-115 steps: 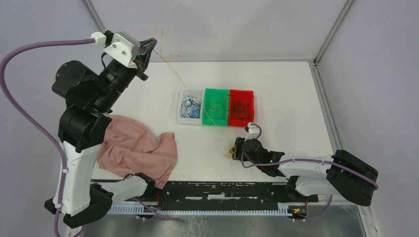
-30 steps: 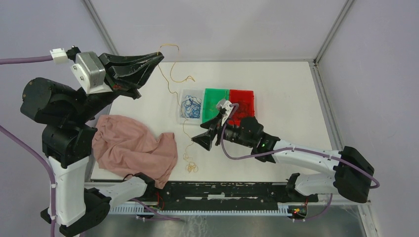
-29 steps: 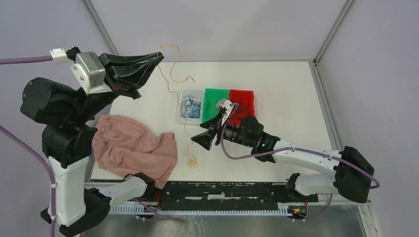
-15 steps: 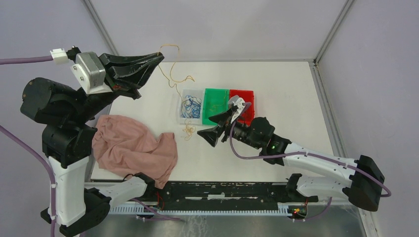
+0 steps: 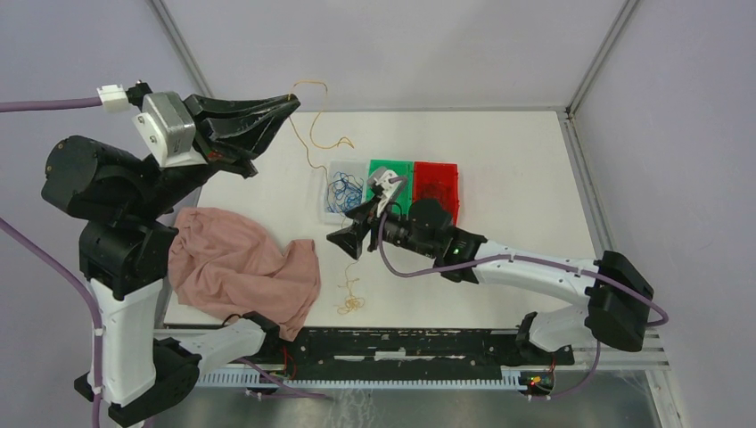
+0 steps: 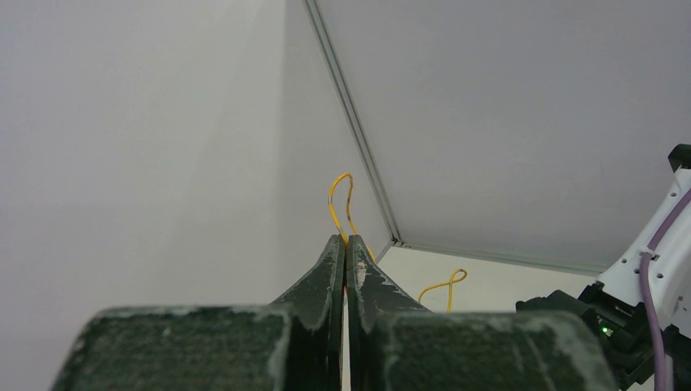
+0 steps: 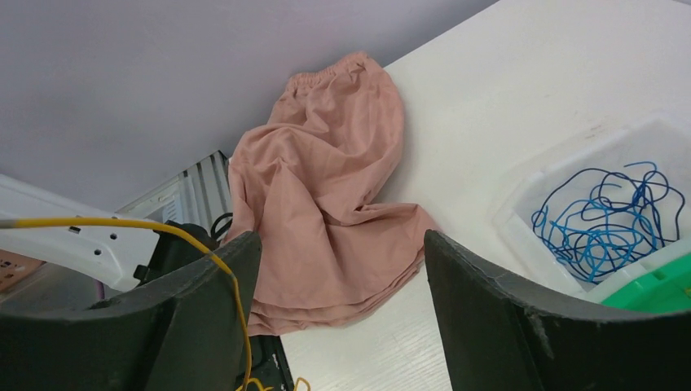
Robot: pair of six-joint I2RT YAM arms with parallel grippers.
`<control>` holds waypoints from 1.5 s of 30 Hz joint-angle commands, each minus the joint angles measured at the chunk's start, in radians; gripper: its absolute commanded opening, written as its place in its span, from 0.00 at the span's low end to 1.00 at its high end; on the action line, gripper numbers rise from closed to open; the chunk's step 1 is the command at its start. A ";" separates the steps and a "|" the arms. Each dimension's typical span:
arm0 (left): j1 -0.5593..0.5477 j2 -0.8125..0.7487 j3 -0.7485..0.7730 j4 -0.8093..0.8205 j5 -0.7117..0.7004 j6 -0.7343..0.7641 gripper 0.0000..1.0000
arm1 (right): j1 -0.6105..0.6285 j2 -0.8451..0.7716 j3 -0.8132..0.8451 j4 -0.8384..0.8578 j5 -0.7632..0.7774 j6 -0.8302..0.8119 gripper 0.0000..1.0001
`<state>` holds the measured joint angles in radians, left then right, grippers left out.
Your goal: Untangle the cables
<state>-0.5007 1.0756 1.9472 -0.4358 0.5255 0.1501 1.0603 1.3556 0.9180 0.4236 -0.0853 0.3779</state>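
Note:
A long yellow cable (image 5: 309, 129) hangs from my left gripper (image 5: 294, 100), which is raised high at the back left and shut on it. In the left wrist view its loop (image 6: 341, 191) sticks out above the closed tips (image 6: 346, 239). The strand runs down past my right gripper (image 5: 344, 228) and ends in a small coil (image 5: 350, 305) on the table. My right gripper (image 7: 341, 244) is open; the cable (image 7: 191, 244) lies across its left finger (image 7: 204, 309). Blue cables (image 5: 342, 189) lie in the clear bin (image 5: 331, 212).
A green bin (image 5: 393, 169) and a red bin (image 5: 437, 185) stand beside the clear one at the table's middle. A pink cloth (image 5: 241, 267) lies bunched at the near left. In the right wrist view the cloth (image 7: 326, 204) and the blue cables (image 7: 603, 224) show beyond the fingers.
My right gripper has swung left, over to the hanging strand. The yellow coil has dropped from beside the clear bin down toward the table's near edge. The left gripper has moved sideways and a little up.

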 commanded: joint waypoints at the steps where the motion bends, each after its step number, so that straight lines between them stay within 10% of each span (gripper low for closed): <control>1: 0.000 0.009 0.030 0.042 0.007 -0.022 0.03 | 0.017 0.055 0.055 0.008 0.022 0.001 0.78; 14: 0.000 0.027 0.117 0.062 0.030 -0.084 0.03 | 0.021 0.191 -0.056 0.131 -0.005 0.090 0.49; 45: 0.002 0.061 0.239 0.208 -0.244 0.070 0.03 | 0.023 0.263 -0.361 0.296 0.081 0.177 0.47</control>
<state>-0.5007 1.1217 2.1834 -0.2413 0.3141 0.1745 1.0782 1.6623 0.5743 0.6174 -0.0353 0.5289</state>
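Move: The bunched end of the yellow cable lies on the table about 7 cm back from the right hand, level with it sideways, and 27 cm below. The clear box is some 19 cm ahead of that hand and 2 cm left, the green box 19 cm ahead and 7 cm right, both low. The left hand, still pinching the cable's upper part, has the bunch some 62 cm below and 4 cm back, level sideways. The right hand sinks some 24 cm towards the bunched yellow cable, half-closing; the left lifts its pinched part up-left. ##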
